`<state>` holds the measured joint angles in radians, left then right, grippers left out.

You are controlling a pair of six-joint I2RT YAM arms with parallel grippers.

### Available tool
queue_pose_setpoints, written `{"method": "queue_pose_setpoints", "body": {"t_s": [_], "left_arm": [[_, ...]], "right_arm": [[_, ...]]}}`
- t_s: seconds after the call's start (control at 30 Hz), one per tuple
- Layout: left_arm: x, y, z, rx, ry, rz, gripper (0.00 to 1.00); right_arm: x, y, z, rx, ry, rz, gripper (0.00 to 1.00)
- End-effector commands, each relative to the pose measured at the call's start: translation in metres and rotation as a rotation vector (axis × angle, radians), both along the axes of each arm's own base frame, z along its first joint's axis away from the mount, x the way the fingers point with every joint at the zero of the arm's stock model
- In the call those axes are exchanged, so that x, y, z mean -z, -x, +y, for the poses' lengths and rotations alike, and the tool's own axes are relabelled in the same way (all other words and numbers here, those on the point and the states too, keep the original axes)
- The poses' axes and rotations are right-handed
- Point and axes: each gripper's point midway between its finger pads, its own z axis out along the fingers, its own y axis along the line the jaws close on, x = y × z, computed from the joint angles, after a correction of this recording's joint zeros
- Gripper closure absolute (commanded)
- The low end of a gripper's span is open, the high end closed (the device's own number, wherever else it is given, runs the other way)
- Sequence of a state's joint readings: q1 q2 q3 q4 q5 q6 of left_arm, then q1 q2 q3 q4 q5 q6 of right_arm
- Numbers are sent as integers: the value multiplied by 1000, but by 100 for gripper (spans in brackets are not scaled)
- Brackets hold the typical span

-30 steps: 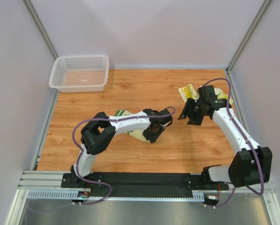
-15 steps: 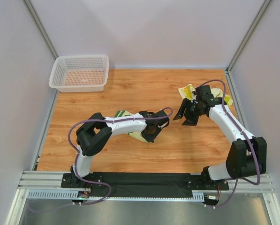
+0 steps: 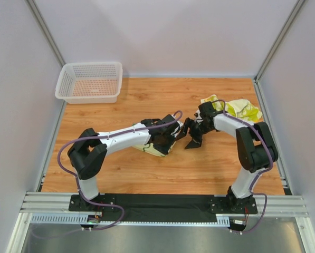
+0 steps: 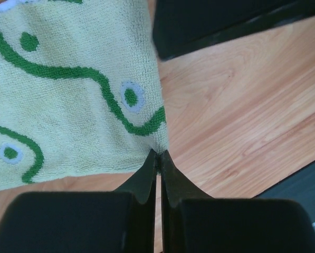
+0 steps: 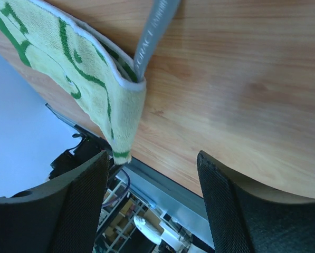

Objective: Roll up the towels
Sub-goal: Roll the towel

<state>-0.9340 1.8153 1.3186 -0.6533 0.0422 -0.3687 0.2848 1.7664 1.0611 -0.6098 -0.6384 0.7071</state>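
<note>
One lime-yellow towel (image 3: 151, 149) with green squiggles lies at mid-table, mostly under my left arm. In the left wrist view this towel (image 4: 67, 95) spreads flat to the left. My left gripper (image 4: 159, 155) is shut on its near right corner. My right gripper (image 3: 191, 135) stands open just right of the left gripper (image 3: 169, 138). From the right wrist, a fold of the towel (image 5: 88, 84) hangs in front of the left finger (image 5: 78, 205). Nothing sits between the right gripper's (image 5: 152, 182) open jaws. A second towel (image 3: 236, 108) lies crumpled at the back right.
A white mesh basket (image 3: 88, 82) stands in the back left corner. Grey walls with metal posts enclose the wooden table (image 3: 146, 105). A finger of the left gripper reaches into the right wrist view beside the towel's fold.
My left gripper has shut on the towel's corner. My right arm has swung left from the crumpled towel to right beside the left gripper, and its jaws have opened wider.
</note>
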Motion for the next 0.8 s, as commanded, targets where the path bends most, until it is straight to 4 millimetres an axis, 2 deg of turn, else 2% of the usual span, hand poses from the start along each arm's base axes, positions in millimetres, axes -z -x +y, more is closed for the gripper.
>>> {"method": "queue_pose_setpoints", "body": {"t_s": [0.0,0.1,0.23,0.27,0.3,0.4,0.5,0.6,0.77], "left_arm": [[-20,-1,-4,12,70,-22,100],[-20,2,-2,14,72,-19,100],[-23,4,0,5,82,-20,100],[-23,4,1,3,84,-17,100],[-22,5,2,-4,80,-11,100],[-22,8,4,-8,91,-1,100],[-24,11,6,-11,106,2,100],[-22,14,9,-9,104,12,100],[-13,22,8,17,110,68,100]], "right_arm": [[-13,-19,33,-4,-112,-40,30],[-6,-27,47,-15,-117,-54,30],[5,-31,51,-19,-101,-39,34],[7,-31,50,-16,-96,-37,38],[10,-33,48,-12,-78,-45,48],[15,-33,44,-9,-40,-45,65],[18,-35,42,-11,-22,-47,74],[18,-39,40,-18,3,-61,89],[12,-43,32,-37,67,-84,96]]}}
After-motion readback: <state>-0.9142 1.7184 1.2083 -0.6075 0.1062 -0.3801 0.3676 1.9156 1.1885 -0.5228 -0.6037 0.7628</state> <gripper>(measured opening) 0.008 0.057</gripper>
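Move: The towel's far right corner, where the grey tag sticks out, lies about 4 cm to the right hand's left, 3 cm ahead and a couple of centimetres below. The near right corner, already in the left fingers, is about 8 cm left and 4 cm back of the right hand; the towel's middle lies some 13 cm left, 1 cm ahead. From the left hand the tagged corner is about 7 cm ahead, 4 cm right and slightly lower. The towel's tagged far corner is taken by the right hand, which slides about 4 cm left between its open fingers and sinks some 2 cm, then eases forward to about 3 cm in all while the fingers close and pinch the edge beside the tag. The left hand keeps its shut grip on the near corner and draws it back and left by roughly 2 cm. ##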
